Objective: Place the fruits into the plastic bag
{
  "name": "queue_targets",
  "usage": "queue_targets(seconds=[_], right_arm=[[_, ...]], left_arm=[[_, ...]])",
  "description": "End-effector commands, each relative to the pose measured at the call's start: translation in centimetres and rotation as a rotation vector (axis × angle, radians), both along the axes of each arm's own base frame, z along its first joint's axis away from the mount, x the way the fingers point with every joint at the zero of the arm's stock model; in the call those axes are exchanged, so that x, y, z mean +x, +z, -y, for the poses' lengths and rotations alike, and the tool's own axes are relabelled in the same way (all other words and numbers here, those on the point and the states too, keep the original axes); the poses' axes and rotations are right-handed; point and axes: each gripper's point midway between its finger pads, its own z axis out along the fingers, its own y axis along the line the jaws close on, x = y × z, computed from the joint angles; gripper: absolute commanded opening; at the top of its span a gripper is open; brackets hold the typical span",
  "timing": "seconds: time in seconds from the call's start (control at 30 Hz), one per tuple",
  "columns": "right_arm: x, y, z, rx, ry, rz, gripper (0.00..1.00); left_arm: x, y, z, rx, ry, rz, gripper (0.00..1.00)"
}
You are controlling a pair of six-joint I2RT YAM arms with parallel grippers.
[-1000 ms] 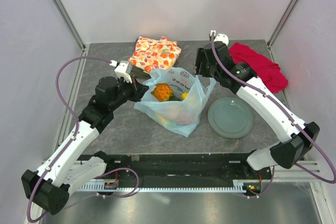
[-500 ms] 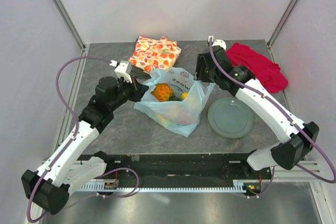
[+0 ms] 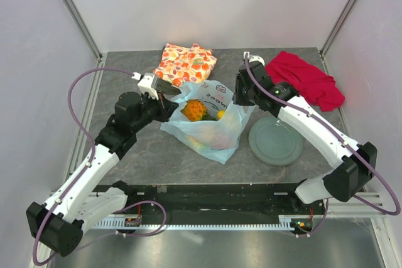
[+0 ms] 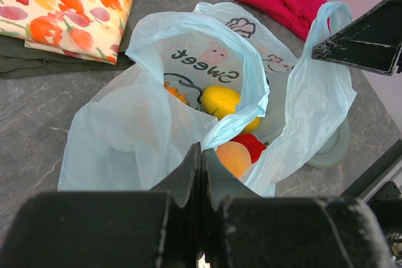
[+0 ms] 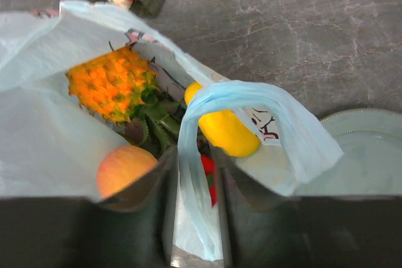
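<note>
The light-blue plastic bag (image 3: 210, 131) lies mid-table with its mouth held up. Inside it I see the orange pineapple (image 5: 113, 83), a yellow mango piece (image 5: 226, 131), the peach (image 5: 124, 167) and the red pepper-like piece (image 4: 251, 144). My left gripper (image 4: 201, 149) is shut on the bag's left rim, and a fold of film rises from its tips. My right gripper (image 5: 195, 155) hangs over the bag's right side. Its fingers stand partly open on either side of the loop handle (image 5: 251, 95), with the handle strip running down between them.
A grey-green plate (image 3: 276, 141) lies right of the bag, near the right arm. The orange floral cloth (image 3: 185, 63) is behind the bag at the back, and a red cloth (image 3: 308, 80) lies at the back right.
My right gripper has moved left and nearer, onto the bag's right handle, and its jaws have narrowed around the strip. The left gripper and the bag have stayed put.
</note>
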Motion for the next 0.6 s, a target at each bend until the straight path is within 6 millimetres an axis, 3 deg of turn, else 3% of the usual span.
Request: queue_targets(seconds=[0.0,0.07,0.1,0.13,0.23,0.3,0.4,0.43,0.5,0.57], right_arm=[[1.1,2.5,-2.2,0.072,0.064,0.052,0.11],[1.4,4.7,-2.2,0.091,0.064,0.102,0.0],[1.7,7.2,-2.3,0.114,0.072,0.155,0.0],[1.9,9.2,-2.5,0.136,0.087,0.219,0.0],[0.9,17.7,-2.5,0.205,0.166,0.5,0.0],[-0.3,22.1,-1.1,0.226,0.159,0.622,0.0],[-0.7,24.5,-0.3,0.221,0.154,0.679,0.0],[-0.9,24.7,-0.3,0.222,0.157,0.68,0.0],[-1.0,24.2,-0.6,0.231,0.173,0.668,0.0],[-1.0,23.4,-1.1,0.248,0.185,0.642,0.0]], left_arm=[[0.4,1.7,0.5,-0.041,-0.01,0.034,0.02],[0.6,3.0,0.4,-0.049,-0.004,0.058,0.01],[0.6,3.5,0.4,-0.046,-0.005,0.06,0.02],[0.7,5.6,0.4,-0.056,-0.002,0.094,0.02],[0.7,9.5,-0.2,-0.081,0.028,0.152,0.02],[0.1,11.5,-0.7,-0.122,0.047,0.192,0.01],[-1.4,14.0,-1.4,-0.183,0.047,0.298,0.01],[-1.4,13.3,-1.6,-0.187,0.057,0.301,0.01],[-2.2,14.3,-2.1,-0.217,0.06,0.352,0.02],[-2.5,13.9,-2.0,-0.212,0.051,0.361,0.01]])
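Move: The bag's right handle stands between the right gripper's still-open fingers, about 1 cm ahead. From that gripper, the mango in the bag is about 2 cm ahead, 5 cm left and 12 cm below; the pineapple about 4 cm ahead, 15 cm left and 11 cm below; the empty plate about 8 cm back, 15 cm right and 16 cm below. The left gripper keeps the left handle pinched; the right handle lies about 22 cm right and 5 cm ahead of it, 2 cm lower. Shut the right gripper on the bag's right handle while easing it a couple of centimetres left and slightly forward, then pull it swiftly up about 23 cm, tipping its fingers upward some 35 degrees. Keep the left grip on the other handle and, just after the right has closed, raise that gripper too, by about 12 cm, its fingers also tilting up. ##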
